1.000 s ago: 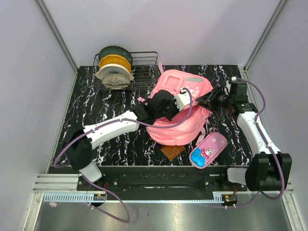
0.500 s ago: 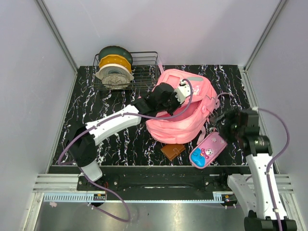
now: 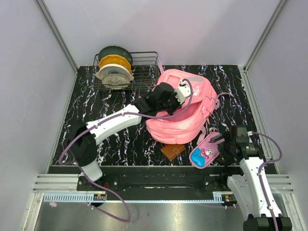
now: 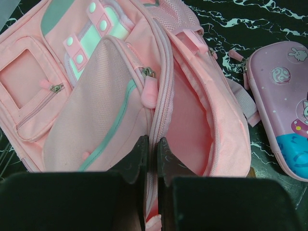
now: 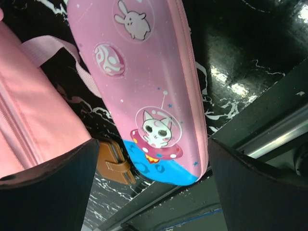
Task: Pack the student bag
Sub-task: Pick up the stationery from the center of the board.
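The student bag (image 3: 185,113), a large pink backpack, lies in the middle of the table with its main compartment gaping (image 4: 192,120). My left gripper (image 4: 150,144) is shut on the zipper rim of that opening and holds it up; in the top view it sits over the bag's upper part (image 3: 168,98). A small pink pencil case (image 3: 208,150) with a cartoon cat (image 5: 156,130) lies right of the bag at the near edge. My right gripper (image 5: 153,144) hangs just above it, open wide, with a finger on each side and nothing held.
A brown wallet (image 3: 173,151) lies at the near edge between bag and pencil case, also in the right wrist view (image 5: 113,166). A wire rack (image 3: 144,72) with dishes stands at the back left. The table's front rail (image 5: 269,139) runs just in front of the pencil case.
My right arm has swung from the bag's back right side down to the near edge over the pencil case, and its jaws have opened. The left gripper lifted the bag's rim slightly, then held still.
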Available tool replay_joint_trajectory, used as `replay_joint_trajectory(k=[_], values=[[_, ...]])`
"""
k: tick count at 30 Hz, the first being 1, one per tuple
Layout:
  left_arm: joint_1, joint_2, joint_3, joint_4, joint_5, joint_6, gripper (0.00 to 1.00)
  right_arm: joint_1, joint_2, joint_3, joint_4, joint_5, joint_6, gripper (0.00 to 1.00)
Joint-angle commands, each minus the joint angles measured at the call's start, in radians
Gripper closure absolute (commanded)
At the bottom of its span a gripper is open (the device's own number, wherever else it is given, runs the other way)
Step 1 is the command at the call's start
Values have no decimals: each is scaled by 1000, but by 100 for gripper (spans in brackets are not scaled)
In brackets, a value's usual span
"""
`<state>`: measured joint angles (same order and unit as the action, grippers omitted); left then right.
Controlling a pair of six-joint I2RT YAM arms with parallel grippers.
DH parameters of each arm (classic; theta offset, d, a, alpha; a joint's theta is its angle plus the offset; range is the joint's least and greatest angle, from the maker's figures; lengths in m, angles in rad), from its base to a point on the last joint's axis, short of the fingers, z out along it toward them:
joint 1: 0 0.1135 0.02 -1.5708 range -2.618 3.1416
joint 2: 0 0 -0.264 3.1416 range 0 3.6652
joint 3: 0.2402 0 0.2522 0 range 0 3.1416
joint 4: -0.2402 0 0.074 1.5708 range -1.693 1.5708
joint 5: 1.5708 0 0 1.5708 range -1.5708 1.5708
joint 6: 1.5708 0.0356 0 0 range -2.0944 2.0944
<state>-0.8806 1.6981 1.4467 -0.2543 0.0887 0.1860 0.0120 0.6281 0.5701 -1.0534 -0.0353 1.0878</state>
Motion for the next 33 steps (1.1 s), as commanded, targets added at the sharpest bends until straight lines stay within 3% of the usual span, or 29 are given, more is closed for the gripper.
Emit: replay_joint_trajectory(k=[1,9,15,25,28,29,31,33], values=[[28,-21,49,43,-33,-3,100,3,10,-18,9,70,27,0],[26,-32,49,39,-35,1,100,14,136,-141,181,23,55,0],[26,-37,49,39,-29,-3,100,16,85,-179,294,29,98,2],[26,-46,38,32,-20,-20,100,17,185,-311,677,-87,118,7],[26,-46,38,30,-18,-22,100,16,200,-291,694,-84,87,24],[28,-48,38,29,-17,-23,100,17,193,-274,696,-84,66,38],[26,-48,38,29,-21,-26,100,16,179,-260,681,-72,55,50],[26,-46,43,27,-21,-26,100,16,151,-240,672,-71,37,69]])
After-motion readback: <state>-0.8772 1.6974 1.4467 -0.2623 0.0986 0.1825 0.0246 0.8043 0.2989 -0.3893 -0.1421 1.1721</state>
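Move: The stationery, a pink-and-blue pencil case lying flat, has its middle about 4 cm to the left of the right hand, 1 cm farther out and 5 cm below, under the open fingers. Beside it the pink bag's middle is some 20 cm ahead and 18 cm left of that hand, and the brown wallet about 22 cm left and 1 cm back. From the left hand, pinching the bag's rim, the case lies roughly 19 cm right, 17 cm back and 14 cm below. The pencil case is taken by its right-hand, zipped side: the right hand drops about 5 cm with its fingers wide open, then stays low and pushes some 7 cm forward and a little left towards the bag, its fingers swinging up by roughly 10 degrees. Near the end they close to about half, one on the printed face and the other on the far side of the zipped edge. The left hand keeps its pinch on the bag's rim without moving. ##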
